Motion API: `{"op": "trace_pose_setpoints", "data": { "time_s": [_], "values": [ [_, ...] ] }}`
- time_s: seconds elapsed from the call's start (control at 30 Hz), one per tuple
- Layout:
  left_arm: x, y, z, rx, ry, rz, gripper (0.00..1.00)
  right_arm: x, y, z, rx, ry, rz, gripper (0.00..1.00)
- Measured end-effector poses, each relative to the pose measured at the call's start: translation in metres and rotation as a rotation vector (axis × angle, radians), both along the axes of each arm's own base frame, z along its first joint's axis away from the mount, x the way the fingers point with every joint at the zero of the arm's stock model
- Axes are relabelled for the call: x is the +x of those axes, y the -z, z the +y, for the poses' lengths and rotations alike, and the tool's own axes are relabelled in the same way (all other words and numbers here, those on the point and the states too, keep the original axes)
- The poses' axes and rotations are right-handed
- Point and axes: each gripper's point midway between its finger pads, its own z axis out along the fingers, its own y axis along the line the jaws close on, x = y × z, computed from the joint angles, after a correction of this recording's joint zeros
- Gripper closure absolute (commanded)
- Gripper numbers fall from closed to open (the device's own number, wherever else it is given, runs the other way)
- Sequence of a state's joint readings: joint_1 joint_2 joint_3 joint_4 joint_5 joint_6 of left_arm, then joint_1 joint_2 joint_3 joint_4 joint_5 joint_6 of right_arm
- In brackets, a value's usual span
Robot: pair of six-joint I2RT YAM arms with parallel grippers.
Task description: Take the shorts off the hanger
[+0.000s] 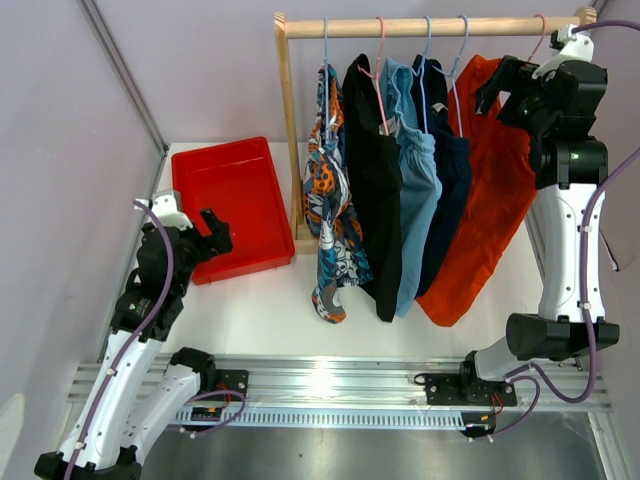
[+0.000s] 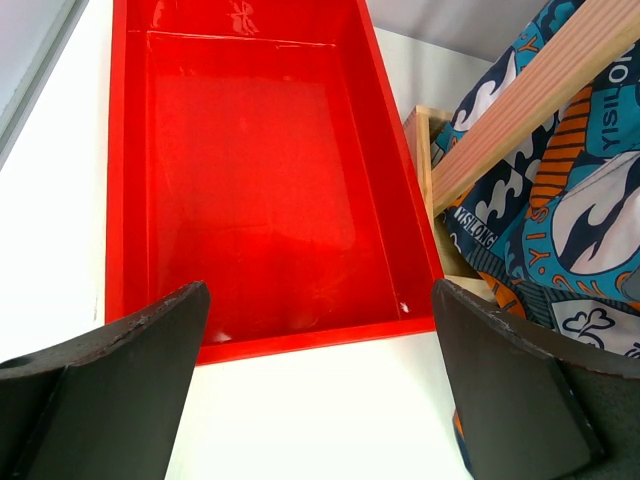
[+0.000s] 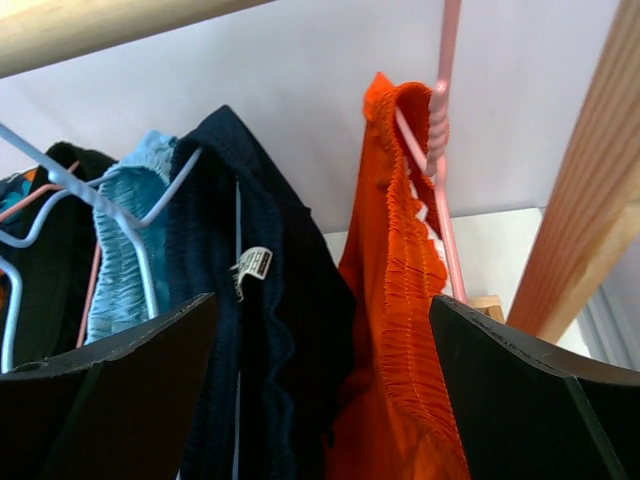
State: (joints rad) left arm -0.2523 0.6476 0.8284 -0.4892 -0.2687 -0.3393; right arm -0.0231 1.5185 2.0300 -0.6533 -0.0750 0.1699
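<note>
Five shorts hang on wire hangers from a wooden rail (image 1: 430,27): patterned (image 1: 330,200), black (image 1: 375,180), light blue (image 1: 415,190), navy (image 1: 450,180) and orange (image 1: 490,200). My right gripper (image 1: 497,88) is raised at the rail's right end, open, beside the top of the orange shorts. In the right wrist view the navy shorts (image 3: 250,330) and the gathered waistband of the orange shorts (image 3: 400,300) lie in front of that gripper (image 3: 320,400), the orange pair on a pink hanger (image 3: 445,120). My left gripper (image 1: 215,235) is well above the table and open, holding nothing.
A red tray (image 1: 245,268) lies on the white table left of the rack, its near rim (image 2: 300,343) just ahead of the left gripper (image 2: 320,390). The rack's left post (image 1: 292,130) stands beside the tray. Grey walls close in the left and back.
</note>
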Motion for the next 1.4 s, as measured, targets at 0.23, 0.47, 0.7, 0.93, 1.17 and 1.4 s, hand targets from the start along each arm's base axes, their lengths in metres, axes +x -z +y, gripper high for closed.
{"op": "trace_pose_setpoints", "data": {
  "time_s": [0.23, 0.47, 0.7, 0.93, 1.17, 1.4],
  "values": [
    [0.0, 0.0, 0.0, 0.0, 0.0, 0.0, 0.02, -0.008, -0.01, 0.002, 0.011, -0.007, -0.017, 0.05],
    [0.0, 0.0, 0.0, 0.0, 0.001, 0.0, 0.02, -0.033, -0.037, 0.004, 0.011, -0.014, -0.079, 0.06],
    [0.0, 0.0, 0.0, 0.0, 0.001, 0.0, 0.02, -0.043, -0.048, -0.008, -0.022, 0.039, -0.109, 0.07],
    [0.0, 0.0, 0.0, 0.0, 0.002, 0.0, 0.02, -0.009, -0.015, -0.018, -0.042, 0.07, -0.024, 0.14],
    [0.0, 0.0, 0.0, 0.0, 0.002, 0.001, 0.02, 0.038, 0.024, -0.029, -0.037, 0.082, 0.079, 0.38],
    [0.0, 0.0, 0.0, 0.001, 0.002, 0.002, 0.02, 0.048, 0.026, -0.029, -0.026, 0.067, 0.089, 0.85]
  ]
}}
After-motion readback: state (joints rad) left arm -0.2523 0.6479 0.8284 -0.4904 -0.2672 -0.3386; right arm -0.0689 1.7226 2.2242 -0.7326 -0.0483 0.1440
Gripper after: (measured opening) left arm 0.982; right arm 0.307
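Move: The near edge of the orange shorts' waistband hangs about 5 cm ahead of my right hand, 3 cm to its right and 3 cm lower, with their pink hanger about 5 cm ahead, 4 cm right and 2 cm above the hand. The navy shorts' waistband is roughly 8 cm ahead and 6 cm left, about level in height; the rack's right post stands some 8 cm ahead and 12 cm right. From my left hand the orange waistband is about 22 cm ahead, 58 cm right and 18 cm higher. I draw my open right hand back and up first, about 4 and 5 cm, then swing it forward some 9 cm while sinking about 7 cm and easing right, fingers tipping down roughly 10 degrees on the way in. With the orange waistband and pink hanger wire now lined up at the fingertips, I close the fingers past halfway around them. ##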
